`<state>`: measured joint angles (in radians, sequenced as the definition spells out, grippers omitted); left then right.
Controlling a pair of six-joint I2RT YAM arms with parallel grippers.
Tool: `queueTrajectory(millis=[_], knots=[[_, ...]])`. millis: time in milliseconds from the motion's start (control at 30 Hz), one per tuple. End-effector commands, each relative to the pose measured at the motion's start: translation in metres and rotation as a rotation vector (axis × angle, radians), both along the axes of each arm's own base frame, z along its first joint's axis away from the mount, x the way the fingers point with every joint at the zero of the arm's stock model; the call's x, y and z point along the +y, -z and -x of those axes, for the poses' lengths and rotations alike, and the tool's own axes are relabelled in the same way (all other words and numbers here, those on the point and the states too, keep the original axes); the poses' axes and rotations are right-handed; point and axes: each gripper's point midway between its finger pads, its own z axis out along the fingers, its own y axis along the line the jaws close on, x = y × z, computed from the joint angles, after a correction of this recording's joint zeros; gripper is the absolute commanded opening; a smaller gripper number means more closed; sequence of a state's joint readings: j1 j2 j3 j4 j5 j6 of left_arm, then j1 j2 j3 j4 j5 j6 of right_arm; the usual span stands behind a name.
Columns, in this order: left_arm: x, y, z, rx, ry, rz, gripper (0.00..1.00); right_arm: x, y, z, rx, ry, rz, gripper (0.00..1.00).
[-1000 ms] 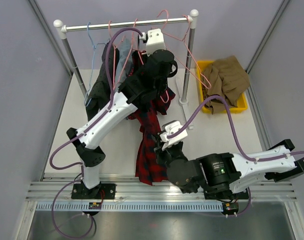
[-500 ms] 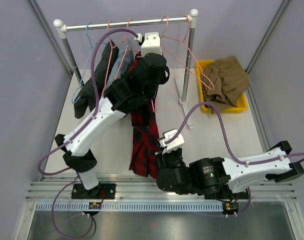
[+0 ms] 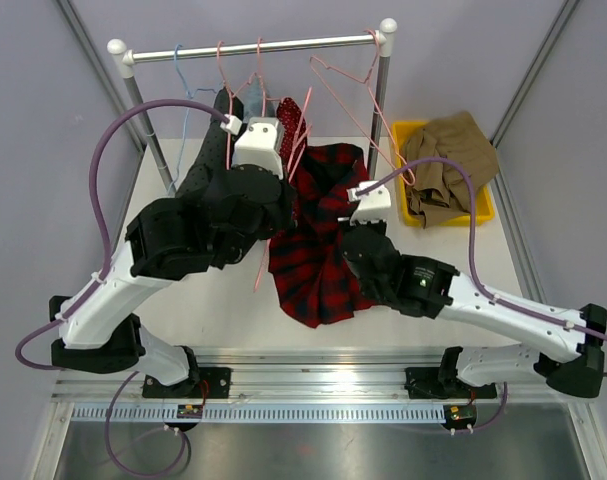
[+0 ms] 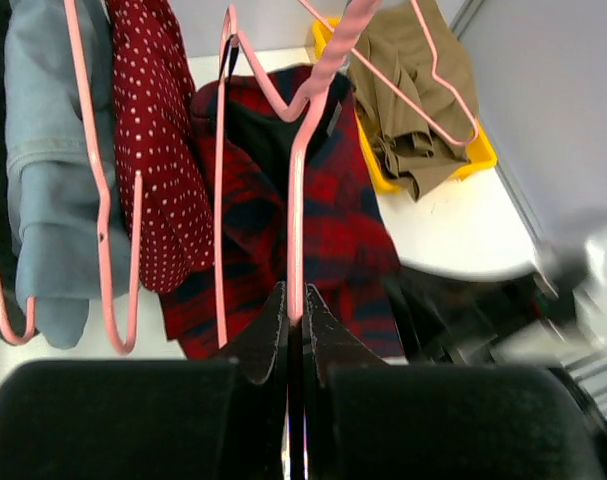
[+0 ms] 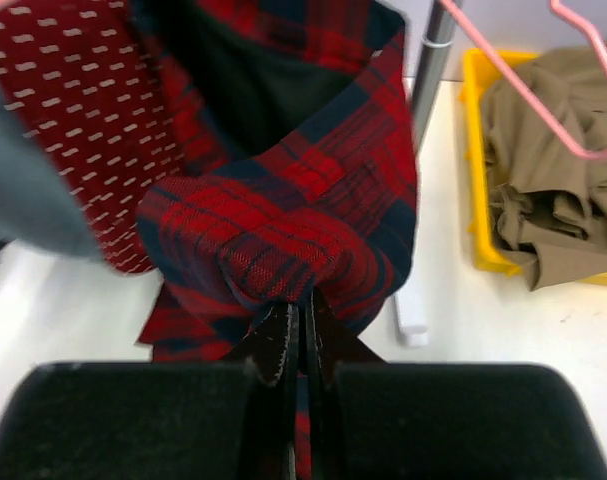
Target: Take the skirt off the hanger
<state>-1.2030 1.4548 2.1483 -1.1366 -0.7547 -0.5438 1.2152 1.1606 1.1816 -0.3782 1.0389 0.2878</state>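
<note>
The skirt (image 3: pixel 313 270) is red and dark plaid and hangs bunched over the middle of the table. In the left wrist view my left gripper (image 4: pixel 295 300) is shut on a straight wire of the pink hanger (image 4: pixel 297 200), with the skirt (image 4: pixel 343 230) right behind that wire. My right gripper (image 5: pixel 301 312) is shut on a folded bulge of the skirt (image 5: pixel 283 235), its fabric puffing out above the fingertips. I cannot tell whether the skirt's waist still hangs on the hanger. From above, both sets of fingers are hidden under the wrists.
The clothes rail (image 3: pixel 253 47) spans the back, with empty pink hangers (image 3: pixel 348 75). A black garment (image 3: pixel 198 175), a denim piece (image 4: pixel 43 150) and a red dotted cloth (image 4: pixel 148 130) hang at left. A yellow bin (image 3: pixel 483 210) with brown cloth (image 3: pixel 448 155) stands at the back right, beside the rack post (image 3: pixel 375 130).
My left arm has drawn back from the rail toward the near left, bringing the hanger along. My right gripper has carried the skirt's lower part back toward the rail, so the skirt now bunches.
</note>
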Motion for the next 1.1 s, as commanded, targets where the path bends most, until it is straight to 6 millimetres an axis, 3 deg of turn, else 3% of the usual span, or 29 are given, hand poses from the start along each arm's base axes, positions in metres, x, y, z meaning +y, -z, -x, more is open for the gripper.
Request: queueTrajectory(millis=[0, 167, 300, 367, 467, 533, 767, 900, 1033, 1067], knots=[[0.006, 0.001, 0.014, 0.046, 0.011, 0.037, 0.00, 0.010, -0.016, -0.031, -0.023, -0.010, -0.028, 0.00], [0.002, 0.035, 0.029, 0.168, 0.043, -0.020, 0.00, 0.004, -0.045, -0.060, -0.075, 0.018, -0.048, 0.00], [0.019, 0.080, 0.041, 0.295, -0.015, -0.156, 0.00, -0.009, -0.081, -0.079, -0.124, 0.051, -0.068, 0.00], [0.026, 0.104, 0.049, 0.357, -0.015, -0.231, 0.00, -0.016, -0.089, -0.086, -0.136, 0.061, -0.075, 0.00], [0.019, 0.119, 0.071, 0.438, 0.072, -0.184, 0.00, -0.021, -0.094, -0.094, -0.139, 0.075, -0.071, 0.00], [0.015, 0.112, 0.094, 0.479, 0.175, -0.082, 0.00, -0.021, -0.084, -0.098, -0.124, 0.083, -0.051, 0.00], [0.029, 0.112, 0.129, 0.555, 0.244, -0.004, 0.00, -0.028, -0.046, -0.109, -0.065, 0.115, -0.034, 0.00], [0.038, 0.111, 0.134, 0.563, 0.229, -0.040, 0.00, -0.030, -0.034, -0.112, -0.042, 0.125, -0.035, 0.00], [0.045, 0.091, 0.122, 0.489, 0.185, -0.020, 0.00, -0.031, -0.018, -0.102, 0.018, 0.106, -0.046, 0.00], [0.044, 0.079, 0.117, 0.455, 0.182, 0.012, 0.00, -0.036, -0.013, -0.095, 0.032, 0.100, -0.057, 0.00]])
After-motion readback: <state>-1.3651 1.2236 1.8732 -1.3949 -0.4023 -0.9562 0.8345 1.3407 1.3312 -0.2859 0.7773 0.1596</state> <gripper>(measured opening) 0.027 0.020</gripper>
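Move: The left gripper already holds the pink hanger. The skirt's middle is about 7 cm ahead of that hand, 8 cm right and some 20 cm below. The right gripper already pinches the skirt's upper part; the skirt's middle is about 4 cm ahead of that hand, 2 cm left and 8 cm below. From the right hand, the dotted garment hangs some 12 cm ahead and 9 cm left, about level; the empty hanger is roughly 12 cm ahead, 8 cm right and 10 cm above. Pull the hanger and skirt apart. Keep the left grip on the hanger and draw it down and back about 12 cm, away from the skirt, tipping the fingers down nearly 30 degrees, then let it rise a little while still backing off. Meanwhile carry the pinched skirt some 10 cm forward with the right gripper, towards the rack, arching up and back down on the way. ##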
